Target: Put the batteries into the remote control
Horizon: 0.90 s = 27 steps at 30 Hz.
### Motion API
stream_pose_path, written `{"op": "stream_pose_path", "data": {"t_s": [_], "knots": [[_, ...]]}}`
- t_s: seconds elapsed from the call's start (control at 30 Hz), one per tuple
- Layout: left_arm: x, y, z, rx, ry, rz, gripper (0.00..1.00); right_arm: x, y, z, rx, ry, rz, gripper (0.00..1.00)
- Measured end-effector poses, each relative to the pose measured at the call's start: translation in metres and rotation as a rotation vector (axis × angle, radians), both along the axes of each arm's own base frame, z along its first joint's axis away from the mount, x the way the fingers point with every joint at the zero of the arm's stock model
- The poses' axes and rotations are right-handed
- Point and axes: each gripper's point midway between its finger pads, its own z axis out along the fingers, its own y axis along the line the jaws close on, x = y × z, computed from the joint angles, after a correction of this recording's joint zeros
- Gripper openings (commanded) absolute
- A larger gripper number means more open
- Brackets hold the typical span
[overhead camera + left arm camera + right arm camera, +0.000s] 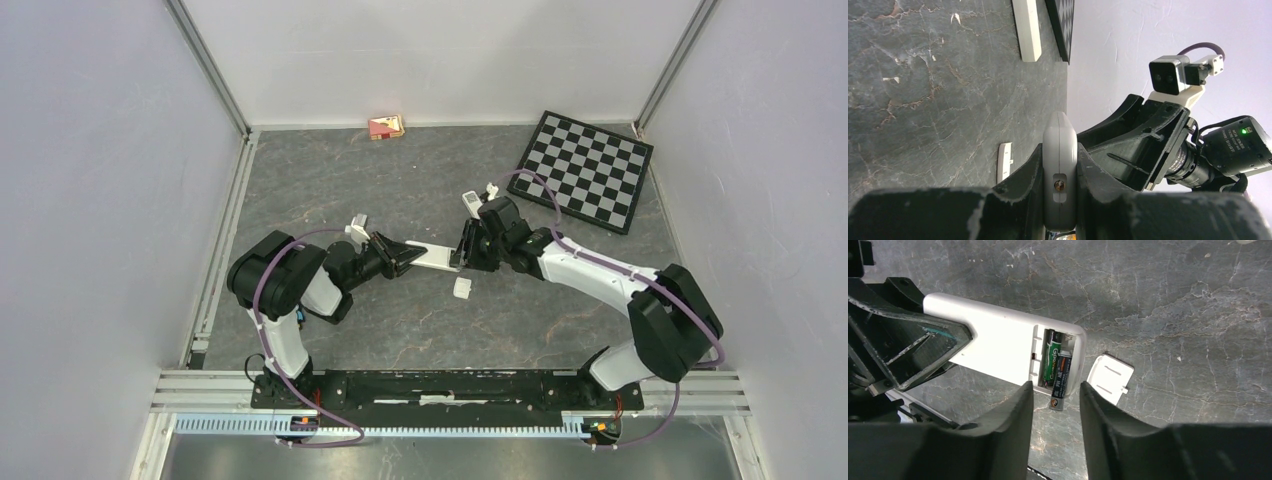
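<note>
My left gripper is shut on the white remote control, gripping it edge-on and holding it out toward the right arm. In the right wrist view the remote control lies back side up with its battery bay uncovered. A green battery sits in the bay. Beside it a black battery lies slanted, its lower end poking out past the remote's long side. My right gripper is open at that end, and nothing is held between its fingers. From above, both grippers meet at the remote control.
The white battery cover lies on the dark table just beside the remote, and shows as well in the top view. A checkerboard sits at the back right, a small red-and-yellow box by the back wall. A white bar-shaped object lies near the board.
</note>
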Motion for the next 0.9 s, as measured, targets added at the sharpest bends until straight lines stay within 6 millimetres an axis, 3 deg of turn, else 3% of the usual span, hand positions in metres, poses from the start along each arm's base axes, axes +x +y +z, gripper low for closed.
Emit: {"op": "stream_pose_path", "data": {"t_s": [0.33,0.53,0.7,0.9], "knots": [[-0.003,-0.002,0.005,-0.029,0.009,-0.021,0.02,0.006,-0.007,0.036,-0.007,-0.161,0.062,0.98],[-0.019,-0.008,0.016,-0.065,0.046,-0.106,0.02,0.005,-0.013,0.062,-0.058,-0.36,0.283,0.98],[-0.039,-0.013,0.026,-0.108,0.109,-0.213,0.02,-0.005,-0.011,0.063,-0.044,-0.414,0.471,0.98],[-0.058,-0.015,0.034,-0.118,0.174,-0.301,0.02,-0.034,-0.001,0.064,0.072,-0.396,0.631,0.98]]}}
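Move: The loose black battery lies half in the remote control's compartment, its middle about 1 cm ahead of the already parted right fingers and 1 cm below, level sideways. The remote's middle is some 6 cm left of that hand, 1 cm ahead and 1 cm below; the battery cover lies about 5 cm back, 1 cm right and 8 cm below. From the left hand, which grips the remote, the battery is about 9 cm right, 1 cm back, at the same height. Right hand first rises about 6 cm off the half-inserted battery while its fingers spread from partly to fully open, then at that height draws back some 3.5 cm, its fingers tipping up from steeply downward and the wrist turning counter-clockwise. The left hand keeps its pinch on the remote and, mostly in the second half, carries it back about 6 cm and up some 3.5 cm, swinging it clockwise so the open compartment end comes round towards the bases. ##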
